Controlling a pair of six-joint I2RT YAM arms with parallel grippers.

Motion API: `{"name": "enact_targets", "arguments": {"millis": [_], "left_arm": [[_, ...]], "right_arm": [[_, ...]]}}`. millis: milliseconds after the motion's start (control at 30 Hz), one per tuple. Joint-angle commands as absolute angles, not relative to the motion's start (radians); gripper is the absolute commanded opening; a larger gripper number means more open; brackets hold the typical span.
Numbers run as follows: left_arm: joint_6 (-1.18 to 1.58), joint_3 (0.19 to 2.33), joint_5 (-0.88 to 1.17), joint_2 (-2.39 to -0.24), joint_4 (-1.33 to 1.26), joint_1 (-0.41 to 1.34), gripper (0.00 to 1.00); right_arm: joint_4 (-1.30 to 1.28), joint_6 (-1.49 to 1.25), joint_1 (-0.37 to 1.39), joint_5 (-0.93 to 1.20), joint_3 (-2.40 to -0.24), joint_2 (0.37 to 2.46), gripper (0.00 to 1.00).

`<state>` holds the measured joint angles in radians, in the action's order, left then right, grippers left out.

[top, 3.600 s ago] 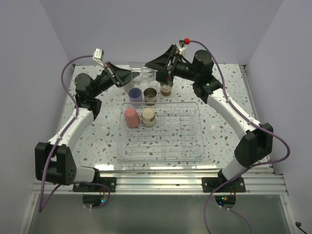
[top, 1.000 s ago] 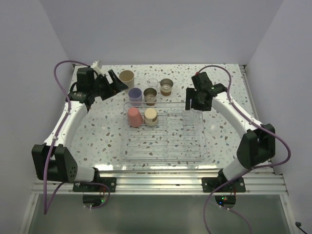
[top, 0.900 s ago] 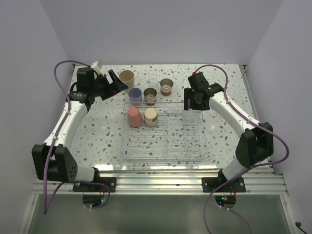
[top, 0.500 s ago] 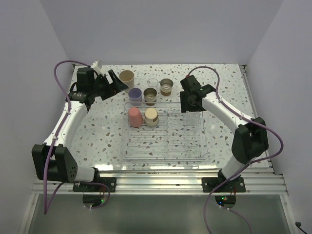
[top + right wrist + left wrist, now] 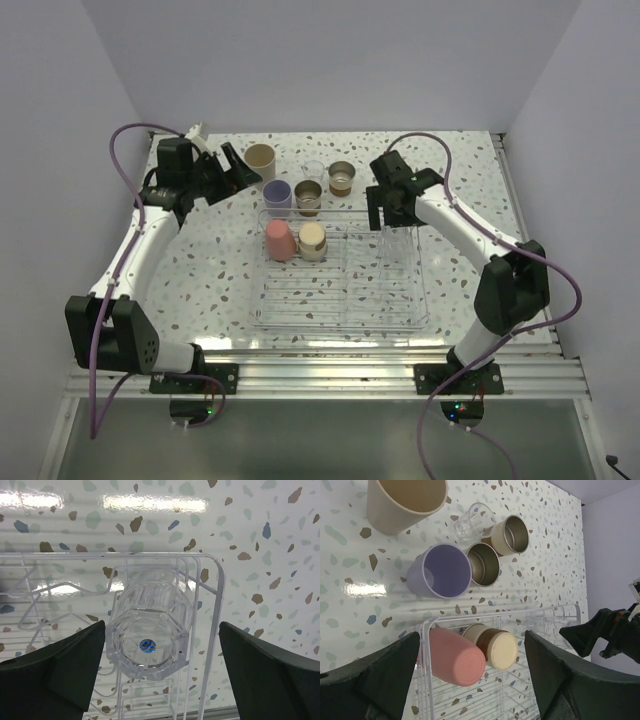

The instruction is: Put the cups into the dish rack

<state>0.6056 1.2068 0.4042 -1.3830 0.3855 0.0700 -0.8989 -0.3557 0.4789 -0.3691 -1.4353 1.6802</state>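
Note:
The dish rack (image 5: 335, 300) is a white wire rack in mid-table. At its back left a coral-pink cup (image 5: 278, 240) and a steel cup with a tan base (image 5: 312, 241) stand upside down. A clear cup (image 5: 148, 625) stands upside down in the back right corner. My right gripper (image 5: 392, 215) hangs open above it, a finger (image 5: 75, 655) on either side. Behind the rack stand a beige cup (image 5: 261, 159), a lavender cup (image 5: 277, 194), a second clear cup (image 5: 313, 170) and two steel cups (image 5: 308, 196) (image 5: 342, 178). My left gripper (image 5: 235, 168) is open over the table near the beige cup, holding nothing.
The left wrist view looks down on the lavender cup (image 5: 440, 571), the beige cup (image 5: 405, 502) and the rack's back left corner (image 5: 427, 630). Speckled table lies bare to the left and right of the rack. White walls close in the back and sides.
My right gripper has opened wide and let go of the clear cup, which stays upside down in the rack's back right corner. The right arm moved well down and to the right. The left arm has moved down and to the left, and its gripper has opened.

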Motion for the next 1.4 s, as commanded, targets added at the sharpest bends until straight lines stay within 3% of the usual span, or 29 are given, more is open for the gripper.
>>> {"name": "enact_targets", "arguments": {"millis": [0,333,1000,1133,1233,1267,1333,1367], "left_arm": [[0.56,1.284,0.358,-1.414,0.399,0.054,0.88],[0.525,1.404,0.278,-1.554,0.423,0.054,0.88],[0.469,1.805,0.167,-2.045,0.483,0.058,0.79],[0.466,1.865,0.167,-2.114,0.495,0.06,0.61],[0.466,1.896,0.175,-2.154,0.5,0.061,0.31],[0.466,1.904,0.176,-2.16,0.502,0.06,0.14],[0.468,1.923,0.178,-2.169,0.508,0.061,0.0],[0.468,1.93,0.176,-2.168,0.512,0.06,0.0]], "right_arm": [[-0.948,-0.356,0.479,-0.371,-1.541,1.64,0.98],[-1.049,-0.368,0.482,-0.357,-1.736,1.6,0.98],[-1.068,-0.385,0.482,-0.324,-1.634,1.491,0.98],[-1.066,-0.391,0.482,-0.322,-1.632,1.496,0.98],[-1.068,-0.396,0.483,-0.325,-1.638,1.5,0.98],[-1.069,-0.396,0.483,-0.327,-1.64,1.502,0.98],[-1.071,-0.399,0.482,-0.331,-1.647,1.503,0.98],[-1.072,-0.399,0.482,-0.331,-1.649,1.505,0.98]]}}
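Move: From the open left hand the tan cup stands about 17 cm ahead, level sideways and some 17 cm below. The purple cup is roughly 10 cm ahead and 4 cm right, with the steel cup 10 cm ahead and 10 cm right, both 19 cm down. From the right hand the tan cup is some 21 cm ahead, 26 cm left and 7 cm below; the clear cup it has released sits right beneath, about 5 cm down. The left fingers pinch the tan cup's left rim, one finger inside and one outside, after the hand reaches some 17 cm forward and sinks about 12 cm with a slight drift left, the wrist tilting about 20 degrees and the wide-open fingers shutting only near the end. The right hand, staying open, rises about 10 cm away from the clear cup, easing forward then back, and hovers. ##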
